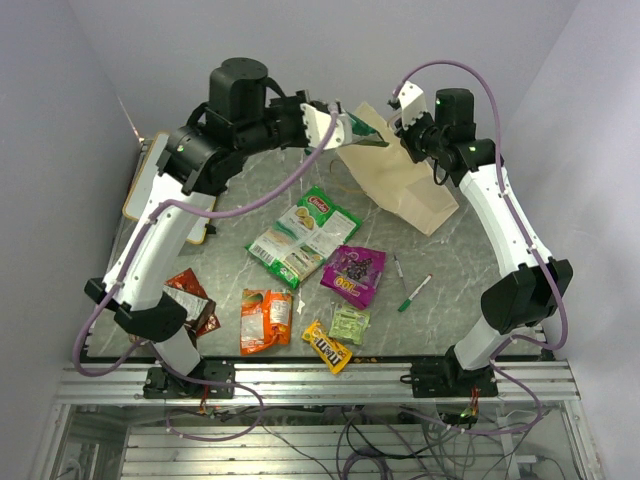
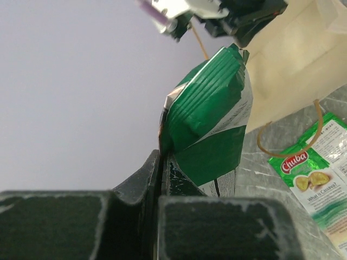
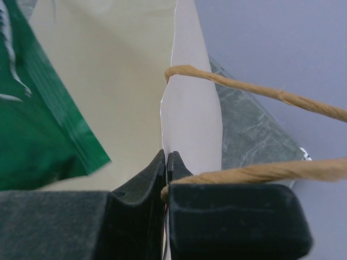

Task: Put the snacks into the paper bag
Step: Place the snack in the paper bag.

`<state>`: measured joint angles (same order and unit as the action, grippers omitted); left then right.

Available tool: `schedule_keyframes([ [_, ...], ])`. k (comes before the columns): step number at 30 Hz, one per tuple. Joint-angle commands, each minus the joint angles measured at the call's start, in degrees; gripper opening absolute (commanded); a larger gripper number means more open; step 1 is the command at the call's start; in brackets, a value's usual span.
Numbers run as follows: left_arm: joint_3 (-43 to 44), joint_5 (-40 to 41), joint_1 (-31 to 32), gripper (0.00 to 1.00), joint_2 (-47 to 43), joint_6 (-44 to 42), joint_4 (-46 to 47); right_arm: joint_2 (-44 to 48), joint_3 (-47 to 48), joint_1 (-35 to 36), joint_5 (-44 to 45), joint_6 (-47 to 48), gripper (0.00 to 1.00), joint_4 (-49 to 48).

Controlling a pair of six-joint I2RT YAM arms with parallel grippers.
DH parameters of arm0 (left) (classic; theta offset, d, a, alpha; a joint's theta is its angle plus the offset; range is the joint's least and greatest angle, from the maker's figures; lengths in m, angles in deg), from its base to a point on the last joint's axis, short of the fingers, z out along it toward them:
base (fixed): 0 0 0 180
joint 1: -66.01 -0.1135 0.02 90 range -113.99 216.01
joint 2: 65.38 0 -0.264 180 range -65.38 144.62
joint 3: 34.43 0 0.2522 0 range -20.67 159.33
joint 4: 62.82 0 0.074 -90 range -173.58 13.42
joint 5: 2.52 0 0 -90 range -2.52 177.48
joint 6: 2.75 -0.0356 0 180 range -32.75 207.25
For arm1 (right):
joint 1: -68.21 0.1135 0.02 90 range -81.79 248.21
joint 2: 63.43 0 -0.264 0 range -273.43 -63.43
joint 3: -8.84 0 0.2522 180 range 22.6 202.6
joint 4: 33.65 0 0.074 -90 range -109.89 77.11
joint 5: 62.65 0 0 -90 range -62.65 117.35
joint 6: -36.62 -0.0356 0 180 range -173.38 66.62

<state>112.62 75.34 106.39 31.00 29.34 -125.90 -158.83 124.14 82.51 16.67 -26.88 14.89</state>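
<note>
My left gripper point(image 1: 338, 130) point(image 2: 161, 162) is shut on the edge of a dark green snack bag point(image 1: 362, 128) point(image 2: 209, 119), holding it in the air at the mouth of the cream paper bag point(image 1: 405, 190) point(image 2: 293, 70). My right gripper point(image 1: 395, 128) point(image 3: 166, 157) is shut on the paper bag's rim point(image 3: 190, 119), with a twisted handle point(image 3: 260, 92) lying across its finger. The green snack bag point(image 3: 38, 124) hangs just left of it. On the table lie green Chuba bags point(image 1: 305, 235) point(image 2: 320, 179), a purple pouch point(image 1: 353, 273), an orange bag point(image 1: 265, 320), a yellow M&M's packet point(image 1: 327, 346) and a small pale green packet point(image 1: 349, 323).
Red and brown packets point(image 1: 190, 300) lie under the left arm near the front left. Two marker pens point(image 1: 408, 283) lie right of the purple pouch. A wood-framed whiteboard point(image 1: 145, 185) sits at the table's left edge. Walls close in on the left, back and right.
</note>
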Motion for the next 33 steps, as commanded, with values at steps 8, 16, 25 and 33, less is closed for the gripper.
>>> schedule_keyframes([
  [8, 6.58, -3.59, 5.52, 0.07, 4.77, -22.02, -5.23, 1.28, 1.59, -2.11, -8.65, -4.29, 0.00, 3.69],
  [16, 10.10, -2.63, 7.51, 0.07, 8.70, -31.44, -7.26, 0.00, 2.82, -3.01, -11.86, -3.58, 0.00, 8.01],
  [25, 11.99, 1.49, 9.16, 0.07, 11.61, -39.24, -9.82, -0.75, 4.93, -3.01, -13.54, -3.45, 0.00, 10.80],
  [33, 8.41, -3.13, 9.18, 0.07, 12.97, -38.47, -9.98, -0.66, 5.03, -3.06, -15.45, -3.40, 0.00, 11.59],
])
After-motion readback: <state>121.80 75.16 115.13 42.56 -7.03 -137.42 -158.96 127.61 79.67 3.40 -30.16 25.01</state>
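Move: My left hand already holds the green snack pouch. The open mouth of the paper bag lies about 10 cm to its right, 5 cm ahead and some 22 cm below. The flat Chuba pack on the table is roughly 7 cm back, 5 cm left and 47 cm down, the purple pouch about 14 cm back and 4 cm right, equally low. From my right hand, pinching the bag's rim, the mouth's middle is about 6 cm back, 3 cm left and 6 cm lower. I swing the green pouch rightward about 8 cm with my left hand, sinking some 5 cm towards the paper bag's open mouth, and roll the wrist roughly 35 degrees while the fingers tip further down and keep their grip. Meanwhile my right hand keeps pinching the rim and draws it back about 3.5 cm, tipping slightly down. ##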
